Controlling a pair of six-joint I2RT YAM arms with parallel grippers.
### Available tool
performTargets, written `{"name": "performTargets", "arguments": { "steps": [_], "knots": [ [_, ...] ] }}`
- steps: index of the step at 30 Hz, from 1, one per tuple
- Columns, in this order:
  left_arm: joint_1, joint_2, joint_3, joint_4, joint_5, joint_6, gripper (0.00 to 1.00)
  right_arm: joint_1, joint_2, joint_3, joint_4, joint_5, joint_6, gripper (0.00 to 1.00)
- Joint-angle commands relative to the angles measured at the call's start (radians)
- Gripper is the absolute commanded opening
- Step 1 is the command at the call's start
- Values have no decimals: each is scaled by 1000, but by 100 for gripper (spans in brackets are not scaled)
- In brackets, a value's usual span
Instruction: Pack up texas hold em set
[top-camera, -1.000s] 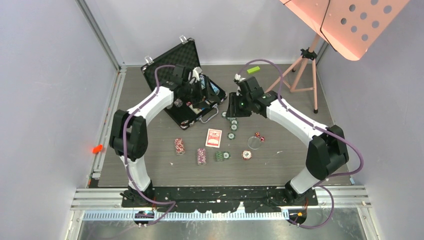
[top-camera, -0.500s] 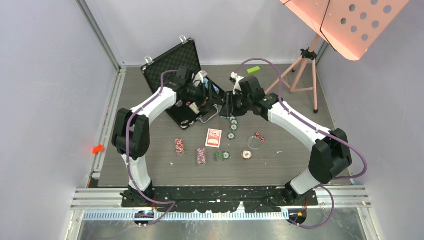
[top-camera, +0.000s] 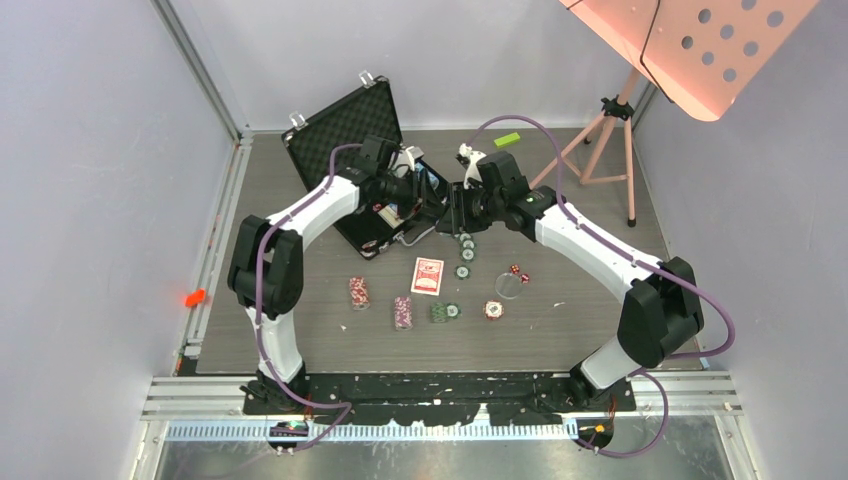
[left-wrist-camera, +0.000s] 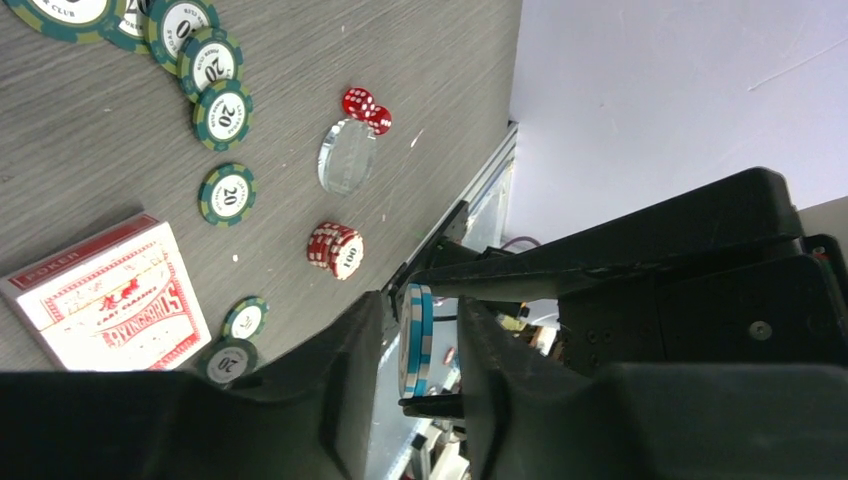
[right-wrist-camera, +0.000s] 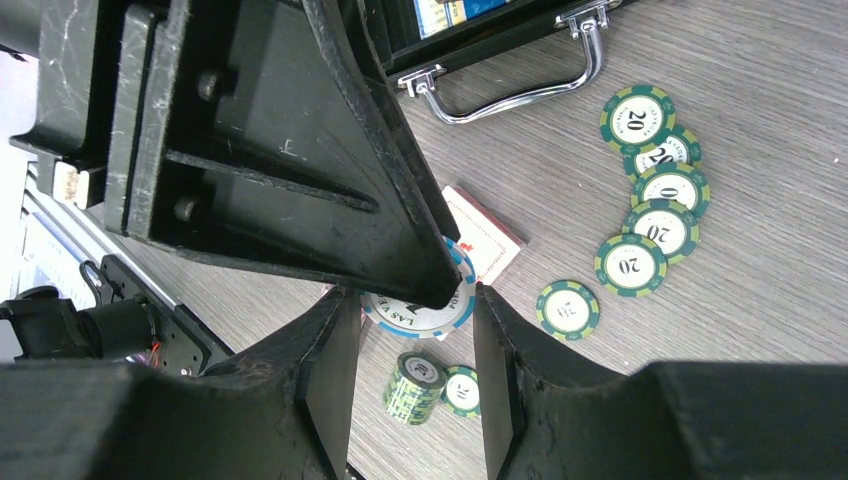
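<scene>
The black briefcase (top-camera: 345, 120) lies open at the back left, its silver handle (right-wrist-camera: 520, 85) facing the middle. Both grippers meet just right of it. My right gripper (top-camera: 460, 208) is shut on two blue striped chips (right-wrist-camera: 400, 312), gripping their rims. My left gripper (left-wrist-camera: 420, 345) straddles the same blue chips (left-wrist-camera: 416, 340) face to face, with a gap still showing on one side. On the table lie the red-backed card deck (top-camera: 427, 276), red dice (top-camera: 518, 272), a row of green chips (top-camera: 465, 250) and several short chip stacks (top-camera: 403, 312).
A clear round disc (top-camera: 508, 287) lies beside the dice. A small green block (top-camera: 507, 140) sits at the back. The pink tripod stand (top-camera: 610, 140) occupies the back right corner. Walls close in the left and right sides.
My left gripper swung right from over the case to meet the right gripper, and its jaws narrowed around the blue chips. The right gripper shifted slightly left, still holding them.
</scene>
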Motion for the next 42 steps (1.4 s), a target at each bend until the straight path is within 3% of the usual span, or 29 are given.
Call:
{"name": "performTargets", "arguments": {
  "steps": [1,5,7,9,10,11,12,14,15,21,29,34,42],
  "knots": [
    [-1,1,3,7,41,1,31,4,-47,42,39,-9,-19,1],
    [-1,1,5,-12,45,15,0,4,-39,43,39,-10,-17,1],
    [-2,0,4,-15,46,21,0,4,-35,44,41,-11,-13,4],
    [-3,-2,3,-18,44,27,0,4,-31,44,44,-12,-7,13],
    [-3,-3,2,-16,42,31,0,4,-29,44,43,-15,-2,35],
    [-3,-5,4,-19,37,39,0,4,-30,42,42,-16,2,48],
    [-3,-6,9,-26,27,54,0,4,-35,37,42,-15,15,75],
    [-3,-4,29,-50,-6,91,0,4,-55,17,51,-9,35,93],
    [-3,-3,39,-64,-28,109,0,4,-64,8,59,-6,40,96],
    [-8,-57,31,-24,-223,180,0,4,-199,-75,67,104,51,98],
    [-20,-96,-4,142,-361,226,0,3,-451,-242,132,411,102,95],
    [-27,-109,-8,217,-457,339,0,3,-578,-352,182,477,105,94],
    [-38,-102,-72,495,-583,546,0,3,-634,-401,118,528,119,93]
  ]
}}
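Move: The blue-white chips are at both hands' fingertips, within about 1 cm of each hand point: pinched by the right, with the left's open fingers around them. From the left hand, the open case's middle lies some 9 cm ahead, 14 cm left and 15 cm below. Its blue chip stack is about 17 cm ahead and 7 cm left, at a like depth. On the table, roughly 18 cm below, the green chip row lies level and 4 cm right; the card box lies 10 cm back and 4 cm left. The left fingers close from part-open to pinch the blue-white chips that the right hand holds out; only then do the right fingers spread wide, and that hand draws off about 11 cm to its right, rising some 6 cm and easing back a little while it turns clockwise. The left, keeping its pinch, dips roughly 2.5 cm, comes back up and carries the chips about 9 cm forward towards the case's blue stack, its fingers swinging counter-clockwise from pointing right to pointing forward-right and still downward. ##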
